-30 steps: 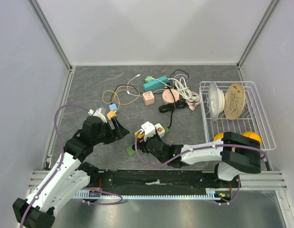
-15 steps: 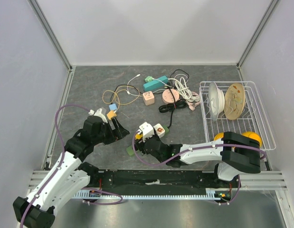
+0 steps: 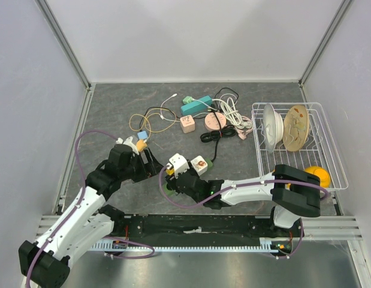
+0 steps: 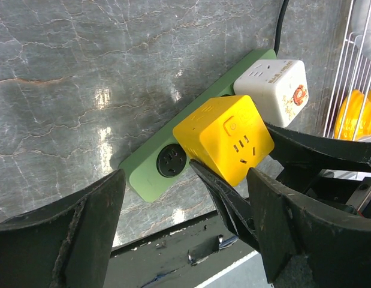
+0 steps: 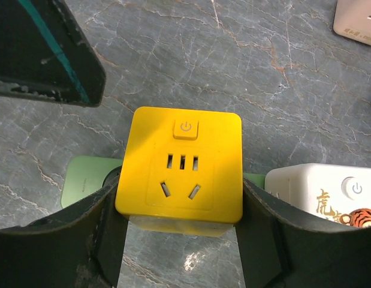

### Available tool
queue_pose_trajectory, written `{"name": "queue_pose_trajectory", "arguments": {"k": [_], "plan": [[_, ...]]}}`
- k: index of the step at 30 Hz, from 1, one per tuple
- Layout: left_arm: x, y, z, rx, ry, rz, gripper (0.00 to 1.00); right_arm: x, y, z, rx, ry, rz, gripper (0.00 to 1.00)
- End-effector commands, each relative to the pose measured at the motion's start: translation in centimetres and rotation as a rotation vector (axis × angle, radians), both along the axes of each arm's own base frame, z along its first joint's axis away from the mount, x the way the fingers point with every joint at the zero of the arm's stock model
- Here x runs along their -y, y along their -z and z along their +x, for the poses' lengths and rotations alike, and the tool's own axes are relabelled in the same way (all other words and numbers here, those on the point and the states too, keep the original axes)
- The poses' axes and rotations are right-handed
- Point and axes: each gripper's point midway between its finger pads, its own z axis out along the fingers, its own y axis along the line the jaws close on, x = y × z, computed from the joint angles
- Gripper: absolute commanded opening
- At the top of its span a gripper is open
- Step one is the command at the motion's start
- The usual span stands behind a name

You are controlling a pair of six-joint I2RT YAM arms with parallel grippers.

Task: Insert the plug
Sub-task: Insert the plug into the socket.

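Note:
The plug is a yellow cube adapter [image 5: 179, 171] with a power button and socket slots on its face. My right gripper [image 5: 179, 225] is shut on it, one finger pressed to each side. It hangs slightly tilted over the green power strip [image 4: 150, 180], between an empty round socket [image 4: 172, 162] and a white tiger-print adapter [image 4: 272, 90] that sits on the strip. Its prongs are hidden. My left gripper [image 4: 185, 240] stands open just beyond the strip's near end, with nothing between its fingers. In the top view the plug [image 3: 176, 163] and left gripper [image 3: 151, 163] are close together.
A wire dish rack [image 3: 329, 157] with plates and an orange object [image 3: 317, 173] stands at the right. Behind lie a teal power strip [image 3: 196, 106], a pink round socket [image 3: 214, 122], a pink cube [image 3: 187, 123] and tangled cables [image 3: 230, 114]. More small plugs [image 3: 140, 139] lie beside my left arm.
My right gripper has carried the yellow plug a little to the left, toward my left gripper. The left arm edged slightly forward. Both grippers kept their states.

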Motion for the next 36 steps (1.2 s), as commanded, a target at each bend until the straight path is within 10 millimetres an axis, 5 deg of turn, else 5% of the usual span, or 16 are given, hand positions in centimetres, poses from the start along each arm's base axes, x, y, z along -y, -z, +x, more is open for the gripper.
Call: {"name": "queue_pose_trajectory", "arguments": {"k": [1, 11, 36], "plan": [[0.7, -1.2, 0.5, 0.057, 0.053, -0.019, 0.88, -0.1, 3.1, -2.4, -0.113, -0.081, -0.05, 0.0], [2.2, 0.4, -0.5, -0.004, 0.106, -0.095, 0.88, 4.2, 7.2, -4.3, -0.179, -0.07, -0.039, 0.0], [3.6, 4.6, -2.0, -0.14, 0.191, -0.115, 0.84, 4.9, 10.8, -5.3, -0.248, -0.084, -0.187, 0.0]]}}
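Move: Below the open left hand by about 10 cm lies the near-left end of the green strip, some 3 cm back and 5 cm to the right; the yellow plug is about 8 cm to the left hand's right, 1 cm back and 5 cm lower. From the right hand, which already holds that plug, the strip's second socket is about 1 cm back, 1 cm right and 5 cm below; the seated white plug is 4 cm ahead, 8 cm right, 2 cm lower. Sinking about 5 cm and easing 2 cm back and right, the left hand tips further down with fingers wide, towards the strip's near-left end. The right hand keeps its grip on the yellow plug, lowers it some 1.5 cm while drifting back and right, then comes partly forward and left again with a small corrective roll, and ends almost still over the second socket. ##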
